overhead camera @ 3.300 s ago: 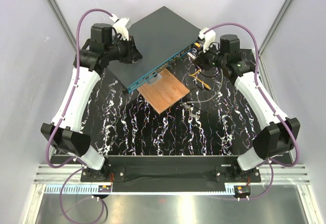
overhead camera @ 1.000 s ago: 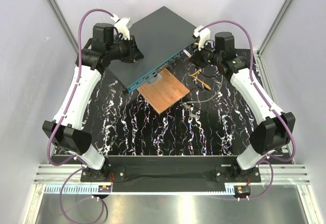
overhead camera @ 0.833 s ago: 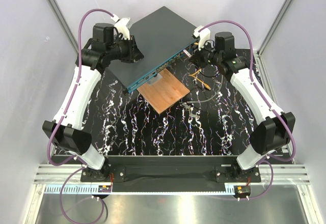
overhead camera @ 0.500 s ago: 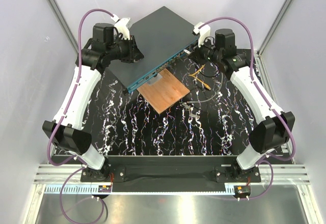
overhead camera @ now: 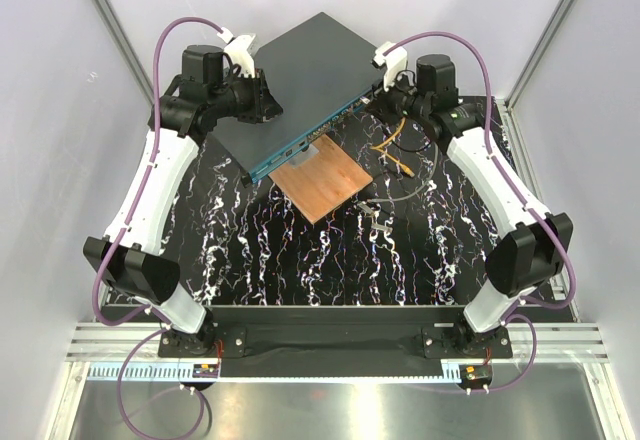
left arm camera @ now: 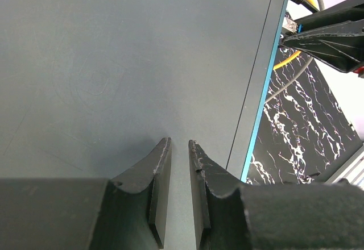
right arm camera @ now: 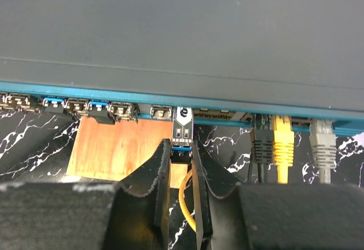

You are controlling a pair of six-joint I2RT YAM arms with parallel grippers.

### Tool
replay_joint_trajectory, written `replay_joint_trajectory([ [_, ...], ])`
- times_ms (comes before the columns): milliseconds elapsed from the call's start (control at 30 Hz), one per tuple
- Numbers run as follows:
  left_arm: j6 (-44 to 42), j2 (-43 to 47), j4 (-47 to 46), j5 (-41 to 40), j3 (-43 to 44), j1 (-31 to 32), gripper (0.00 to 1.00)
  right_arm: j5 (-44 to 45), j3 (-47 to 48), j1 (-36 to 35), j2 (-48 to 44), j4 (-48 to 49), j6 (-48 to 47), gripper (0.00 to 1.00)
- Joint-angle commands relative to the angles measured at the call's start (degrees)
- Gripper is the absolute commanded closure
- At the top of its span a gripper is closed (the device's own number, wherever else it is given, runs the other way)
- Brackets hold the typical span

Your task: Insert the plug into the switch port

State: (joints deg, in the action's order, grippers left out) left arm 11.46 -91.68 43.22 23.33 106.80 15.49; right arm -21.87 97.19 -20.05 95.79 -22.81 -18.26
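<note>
The switch (overhead camera: pixel 310 65) is a flat dark box with a teal front face (right arm camera: pixel 68 91) lined with small square ports. My right gripper (right arm camera: pixel 181 143) is shut on the plug (right arm camera: pixel 183 129), a small black and white module. The plug's front end meets the face at the switch port (right arm camera: pixel 183 111), between two neighbouring sockets; how deep it sits I cannot tell. In the top view the right gripper (overhead camera: pixel 385 98) is at the face's right part. My left gripper (left arm camera: pixel 179 143) rests on the switch's top, jaws a narrow gap apart, nothing between them.
A copper-brown plate (overhead camera: pixel 320 182) lies in front of the switch. Black, yellow and grey cables (right arm camera: pixel 282 142) are plugged into ports right of my plug. Loose cables (overhead camera: pixel 400 160) lie on the black marbled table (overhead camera: pixel 300 260). White walls enclose the cell.
The right arm has carried the plug up and to the left, in to the teal face. The left arm and the switch have stayed put.
</note>
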Motion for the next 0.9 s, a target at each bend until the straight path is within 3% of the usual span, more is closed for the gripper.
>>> replay_joint_trajectory([
  [0, 0.2, 0.6, -2.4, 1.1, 2.4, -0.2, 0.77, -0.6, 2.2, -1.2, 0.7, 3.4, -1.1, 1.00],
  [400, 0.6, 0.2, -2.5, 1.4, 2.5, -0.2, 0.77, -0.7, 4.1, -1.3, 2.9, 3.6, -0.1, 1.00],
  [600, 0.4, 0.4, -2.4, 1.4, 2.8, -0.2, 0.77, 0.9, 4.0, -1.3, 1.9, 0.8, -1.5, 0.71],
  [867, 0.4, 0.7, -2.4, 1.2, 2.4, -0.2, 0.77, 1.6, 1.1, -0.2, -1.7, -2.7, -3.1, 0.48],
])
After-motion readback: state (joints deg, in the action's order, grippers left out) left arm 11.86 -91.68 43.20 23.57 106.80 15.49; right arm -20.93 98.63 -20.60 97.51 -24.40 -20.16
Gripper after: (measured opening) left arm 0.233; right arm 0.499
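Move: The right hand still holds the plug, its tip at the switch port, whose mouth is about 2 cm ahead, 2 cm left and 1 cm below the hand. To the port's right along the switch front, counted from the hand, the black plug sits 4 cm ahead and 2 cm right, the yellow plug 5 cm ahead and 3 cm right; a blue-latched module lies 5 cm left and 1 cm back. From the idle left hand the port is some 16 cm right, 2 cm ahead and 5 cm lower. The right hand, fingers still shut on the plug, pushes it forward and left along its own length into the switch port, a little over 1 cm and nearly level with the wrist hardly turning. It then stops and opens its fingers to about half, letting go of the plug while it sinks nearly 1 cm and starts drawing back to the right and towards the base, about half a centimetre. ##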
